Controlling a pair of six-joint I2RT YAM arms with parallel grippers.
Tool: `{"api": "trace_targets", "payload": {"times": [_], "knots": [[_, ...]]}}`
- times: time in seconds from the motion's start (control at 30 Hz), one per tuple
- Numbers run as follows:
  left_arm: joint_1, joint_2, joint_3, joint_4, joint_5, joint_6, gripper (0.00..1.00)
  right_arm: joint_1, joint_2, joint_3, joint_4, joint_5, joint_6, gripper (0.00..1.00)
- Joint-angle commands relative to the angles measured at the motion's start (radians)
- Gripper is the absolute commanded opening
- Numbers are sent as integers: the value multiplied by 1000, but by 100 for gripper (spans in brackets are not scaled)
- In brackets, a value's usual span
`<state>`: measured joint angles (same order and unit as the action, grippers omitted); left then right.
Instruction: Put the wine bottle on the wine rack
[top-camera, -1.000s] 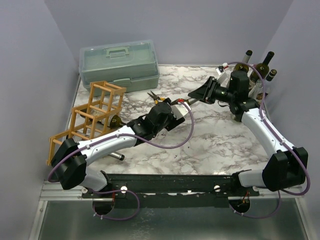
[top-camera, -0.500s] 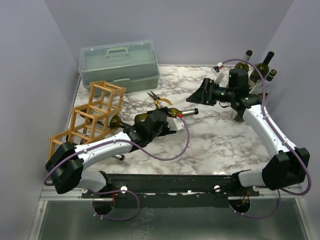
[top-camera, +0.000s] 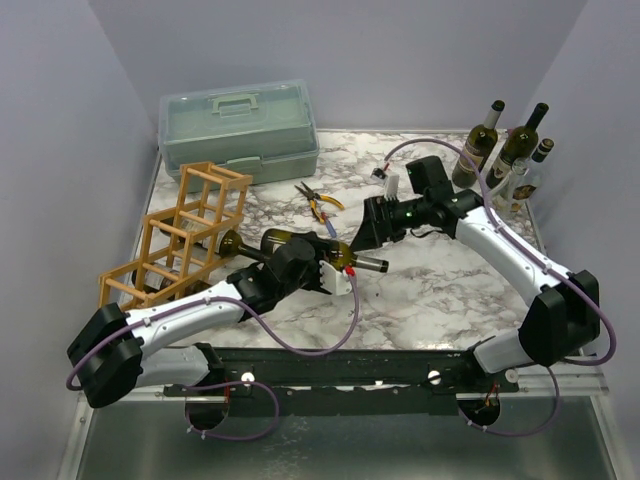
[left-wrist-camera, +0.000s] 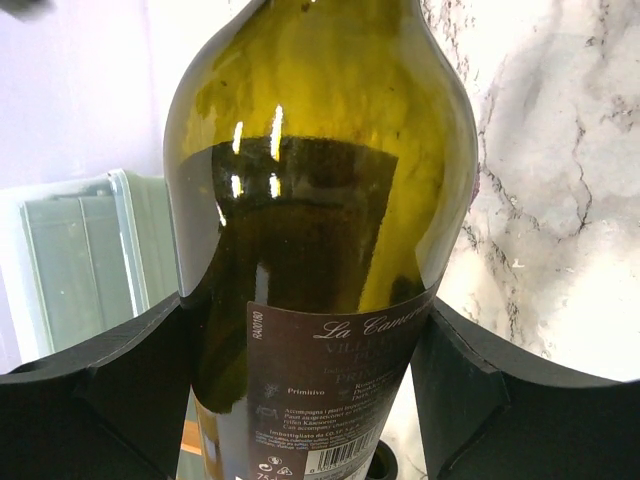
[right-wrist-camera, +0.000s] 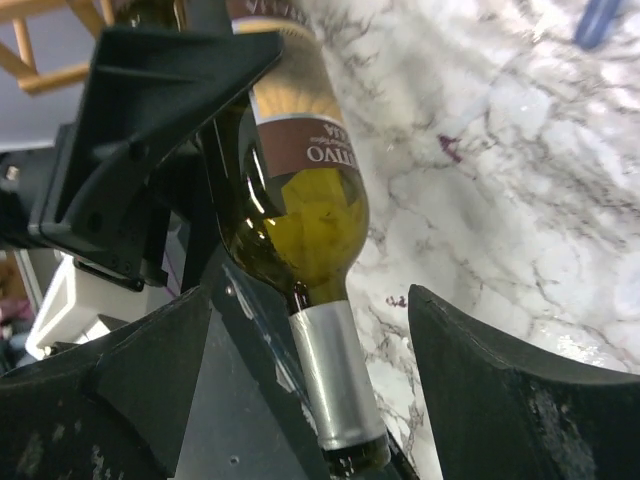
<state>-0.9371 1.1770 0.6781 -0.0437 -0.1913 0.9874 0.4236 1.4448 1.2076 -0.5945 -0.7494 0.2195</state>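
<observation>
The wine bottle (top-camera: 345, 259) is olive green with a brown label and a silver foil neck (right-wrist-camera: 335, 390). It lies nearly level, low over the marble table, neck pointing right. My left gripper (top-camera: 318, 265) is shut on its body, and both black fingers (left-wrist-camera: 120, 370) press the glass at the label (left-wrist-camera: 330, 400). My right gripper (top-camera: 362, 243) stands open around the neck, with a gap on each side. The wine rack (top-camera: 185, 235), an orange-tan stick lattice, stands at the left, just beyond the bottle's base.
Another dark bottle (top-camera: 232, 243) lies in the rack, neck sticking out. A pale green toolbox (top-camera: 240, 125) sits at the back left, yellow-handled pliers (top-camera: 320, 200) in front of it. Four upright bottles (top-camera: 515, 150) stand at the back right corner.
The right gripper has opened and swung forward and left to the bottle's neck. The left arm has drawn back toward the near left, carrying the bottle with it.
</observation>
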Motion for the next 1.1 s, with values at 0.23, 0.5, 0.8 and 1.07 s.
{"api": "trace_targets", "payload": {"times": [0.23,0.5,0.8,1.07], "knots": [[-2,-88,8,67,80,56,0,62,12,-79,-71,4,-51,78],[-4,-87,8,65,99,56,0,87,10,-92,-65,-12,-54,68],[-9,-85,5,57,122,59,0,111,33,-108,-30,-41,-52,67],[-20,-81,6,53,137,55,0,124,33,-106,-12,-66,-53,43]]}}
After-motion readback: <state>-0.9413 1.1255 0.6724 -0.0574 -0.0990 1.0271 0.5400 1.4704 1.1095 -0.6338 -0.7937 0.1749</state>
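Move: The neck of the held wine bottle lies about 5 cm back from the right hand and 5 cm below it, neither left nor right. The pliers lie some 9 cm ahead and 8 cm left of the right hand, about 18 cm down. From the left hand, still gripping the bottle's body, the neck is some 11 cm right, 4 cm back and 3 cm higher; the wine rack stands about 27 cm left, 3 cm ahead, 5 cm lower. Back and down the right hand comes, about 4 cm each way, onto the bottle's neck; then it eases another 1.5 cm back and slightly left towards the shoulder, fingers narrowing from wide to half open around the neck. The left hand keeps its grip on the body, lifting a centimetre and drifting slightly back and right. ##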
